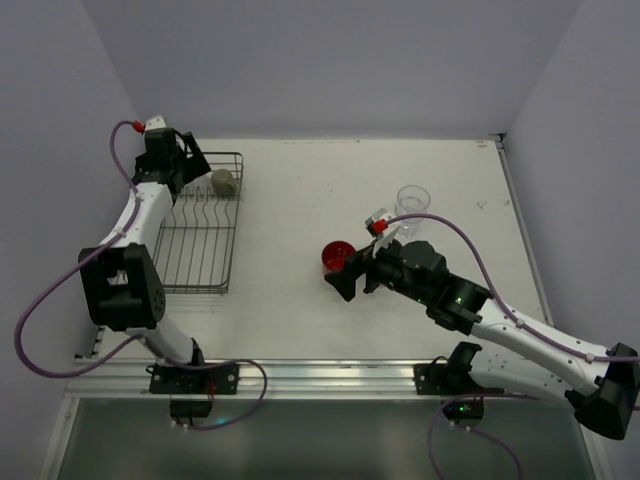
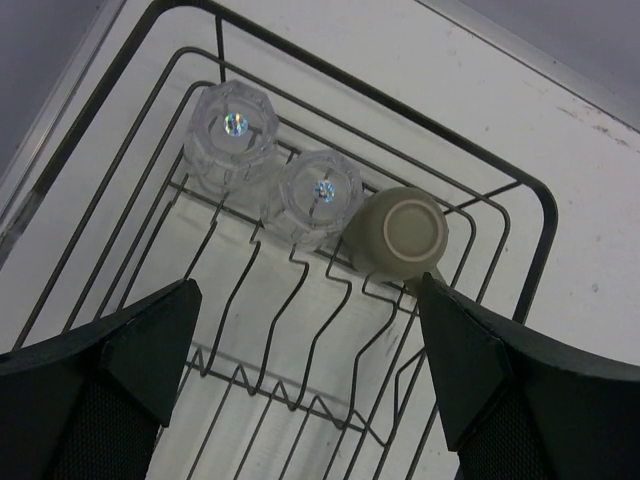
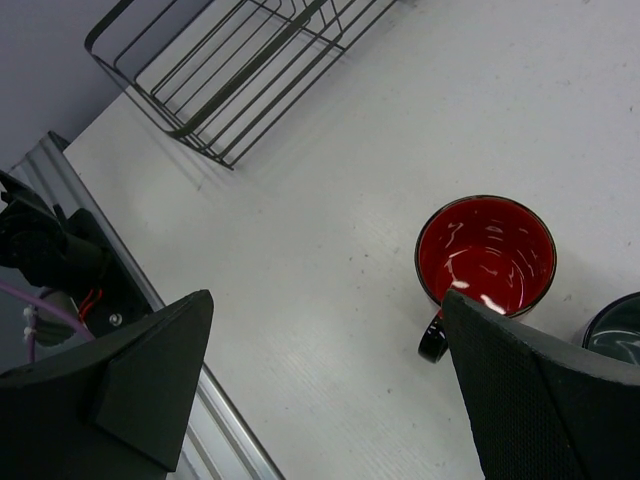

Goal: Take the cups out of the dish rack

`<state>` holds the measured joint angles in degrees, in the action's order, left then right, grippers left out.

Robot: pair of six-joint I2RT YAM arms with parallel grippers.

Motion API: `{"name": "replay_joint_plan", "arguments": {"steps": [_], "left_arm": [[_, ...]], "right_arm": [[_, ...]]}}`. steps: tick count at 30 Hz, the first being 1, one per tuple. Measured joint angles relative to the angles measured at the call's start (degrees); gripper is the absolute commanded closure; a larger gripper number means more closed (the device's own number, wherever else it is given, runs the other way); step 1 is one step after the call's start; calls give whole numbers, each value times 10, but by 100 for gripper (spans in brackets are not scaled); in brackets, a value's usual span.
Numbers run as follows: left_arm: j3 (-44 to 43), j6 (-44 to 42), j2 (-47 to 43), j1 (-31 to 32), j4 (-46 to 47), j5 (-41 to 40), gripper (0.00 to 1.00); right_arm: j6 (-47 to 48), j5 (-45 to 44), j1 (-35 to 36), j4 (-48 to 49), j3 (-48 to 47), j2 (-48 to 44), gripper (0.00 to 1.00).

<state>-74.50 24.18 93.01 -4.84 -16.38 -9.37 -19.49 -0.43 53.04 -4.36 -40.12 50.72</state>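
The dark wire dish rack (image 1: pixel 200 250) sits at the table's left. My left gripper (image 1: pixel 185 160) hovers over its far end, open and empty. In the left wrist view, the left gripper (image 2: pixel 307 300) looks down on two clear tumblers (image 2: pixel 232 128) (image 2: pixel 320 190) and a greyish-tan cup (image 2: pixel 400 232), all upside down against the rack's far rim (image 2: pixel 530 190). The tan cup (image 1: pixel 223 182) also shows from above. A red mug (image 1: pixel 336 256) (image 3: pixel 486 250) stands upright on the table beside my open, empty right gripper (image 1: pixel 355 278) (image 3: pixel 328 305). A dark green mug (image 3: pixel 615 330) peeks in at the edge. Another clear tumbler (image 1: pixel 412 203) stands on the table.
An aluminium rail (image 1: pixel 320 375) (image 3: pixel 230 440) runs along the table's near edge. Grey walls close in the table at the back and both sides. The rack's near corner (image 3: pixel 200 140) lies to the left of the right gripper.
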Motion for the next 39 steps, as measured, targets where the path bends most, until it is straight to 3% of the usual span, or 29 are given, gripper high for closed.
{"name": "replay_joint_plan", "arguments": {"steps": [11, 28, 37, 39], "left_arm": [[-85, -23, 125, -4, 26, -40, 20], [-144, -42, 221, -30, 47, -63, 25], [-180, -58, 261, -33, 52, -67, 38], [-181, -58, 265, -34, 53, -67, 45]], "right_arm": [[0, 0, 0, 8, 3, 19, 2], [1, 0, 0, 29, 3, 97, 2], [1, 0, 0, 32, 3, 125, 2], [2, 0, 0, 32, 3, 128, 2]]}}
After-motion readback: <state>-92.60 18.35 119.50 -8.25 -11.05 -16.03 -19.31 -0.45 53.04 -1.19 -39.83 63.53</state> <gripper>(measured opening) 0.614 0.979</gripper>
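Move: The left hand goes for the clear cup in the rack's far left corner, about 11 cm ahead, 7 cm to its left and 10 cm below; a second clear cup stands some 9 cm ahead, straight in line, and the olive cup about 8 cm ahead and 8 cm right, at similar depth. From the right hand, that corner cup is roughly 38 cm ahead, 46 cm left and 15 cm lower; the red cup stands about 12 cm ahead, 3 cm left and 18 cm below. The left hand first reaches forward, then swings left and sinks as it carries on outward, some 9 cm forward, 8 cm down and 6.5 cm left in all, its wrist turning only about 10 degrees while the fingers narrow from wide open to roughly three-fifths and come to straddle the corner clear cup. Meanwhile the right hand, empty and wide open, sinks about 6.5 cm towards the red cup with a slight drift left and a roughly 10-degree wrist tilt. ##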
